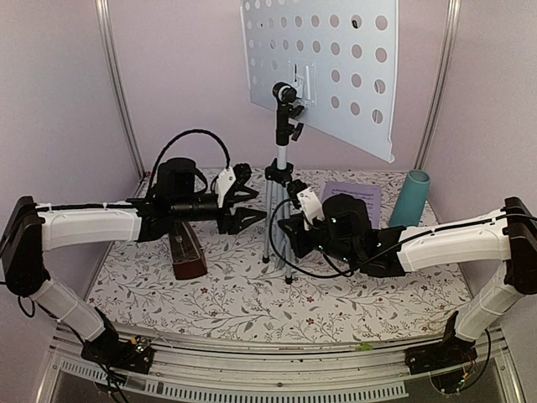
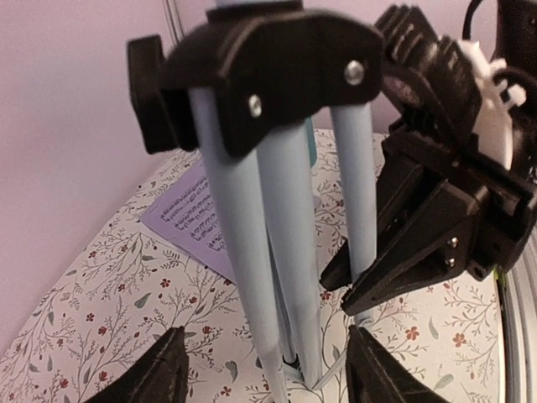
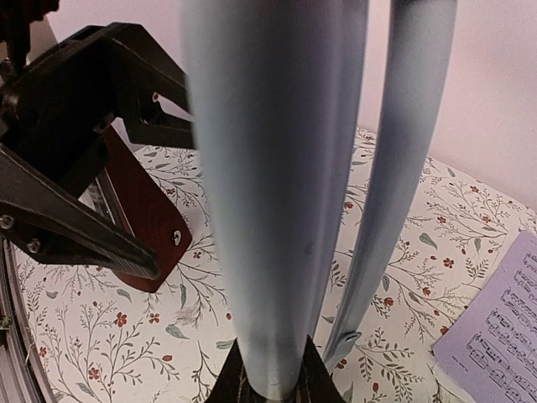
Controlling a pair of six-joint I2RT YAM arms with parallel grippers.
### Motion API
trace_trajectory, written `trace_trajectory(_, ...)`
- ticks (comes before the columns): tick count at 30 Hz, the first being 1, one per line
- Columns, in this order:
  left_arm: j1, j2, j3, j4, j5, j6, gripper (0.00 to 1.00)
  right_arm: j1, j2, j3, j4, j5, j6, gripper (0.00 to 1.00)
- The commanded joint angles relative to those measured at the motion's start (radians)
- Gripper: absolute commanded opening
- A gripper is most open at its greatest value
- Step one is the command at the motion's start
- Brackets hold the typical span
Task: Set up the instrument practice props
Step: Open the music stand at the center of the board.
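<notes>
The pale-blue perforated music stand (image 1: 336,67) stands mid-table on its silver tripod legs (image 1: 270,239), which hang close together. My right gripper (image 3: 268,382) is shut on one of those legs (image 3: 268,210), coming in from the right (image 1: 289,228). On the left, my left gripper (image 1: 252,201) is open, and its fingertips (image 2: 168,374) are just short of the bunched legs (image 2: 285,210). The dark-red-brown metronome (image 1: 186,253) sits on the cloth under the left arm, also seen in the right wrist view (image 3: 143,227). A lilac sheet-music page (image 1: 352,195) lies flat behind the right arm.
A teal cup (image 1: 409,199) stands upright at the back right beside the page. A floral cloth (image 1: 252,302) covers the table, with pink walls and metal frame posts (image 1: 117,84) close behind. A black cable (image 1: 289,273) from the right arm loops in the air near the legs.
</notes>
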Motion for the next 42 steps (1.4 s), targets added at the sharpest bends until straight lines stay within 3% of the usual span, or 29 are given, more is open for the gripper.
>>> trace_trajectory(1,0.006,0.077,0.097,-0.058,0.102,0.078,0.61,-0.011,0.033,-0.072,-0.243,-0.039,0.001,0.0)
trace_trajectory(7,0.009,0.156,0.153,-0.058,0.081,0.11,0.54,-0.02,0.024,-0.08,-0.244,-0.047,-0.008,0.0)
trace_trajectory(13,0.015,0.197,0.195,-0.076,0.149,0.141,0.49,-0.02,0.032,-0.071,-0.249,-0.053,-0.013,0.0)
trace_trajectory(18,0.014,0.22,0.197,-0.098,0.172,0.149,0.4,-0.02,0.042,-0.058,-0.256,-0.052,-0.016,0.0)
trace_trajectory(22,0.012,0.226,0.198,-0.109,0.161,0.158,0.29,-0.02,0.048,-0.047,-0.265,-0.052,-0.022,0.0)
trace_trajectory(29,0.014,0.233,0.224,-0.147,0.1,0.153,0.0,-0.02,0.039,-0.027,-0.315,-0.035,-0.024,0.0)
trace_trajectory(42,0.031,0.201,0.255,-0.269,-0.036,0.158,0.0,-0.02,-0.057,-0.022,-0.488,-0.036,-0.01,0.0)
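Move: The left rear leg of the half-open music stand lies close to my left hand: where I'll take it is about 4 cm right, 2 cm ahead and 3 cm lower. The black leg hub is some 6 cm right, 3 cm ahead and 7 cm up from my left hand; the near leg, already in my right gripper, is about 8 cm right, 4 cm back and 5 cm down. From my right hand, the rear leg's grip spot is roughly 4 cm left, 6 cm ahead and 2 cm higher. I bring my left hand in under the hub, about 3 cm right and 3 cm down with some 2 cm forward, turning slightly clockwise while the half-open fingers close around the stand's left rear leg and pinch it. My right hand keeps its grip on the near leg and late on eases it about 1 cm right, away from the rear leg. ##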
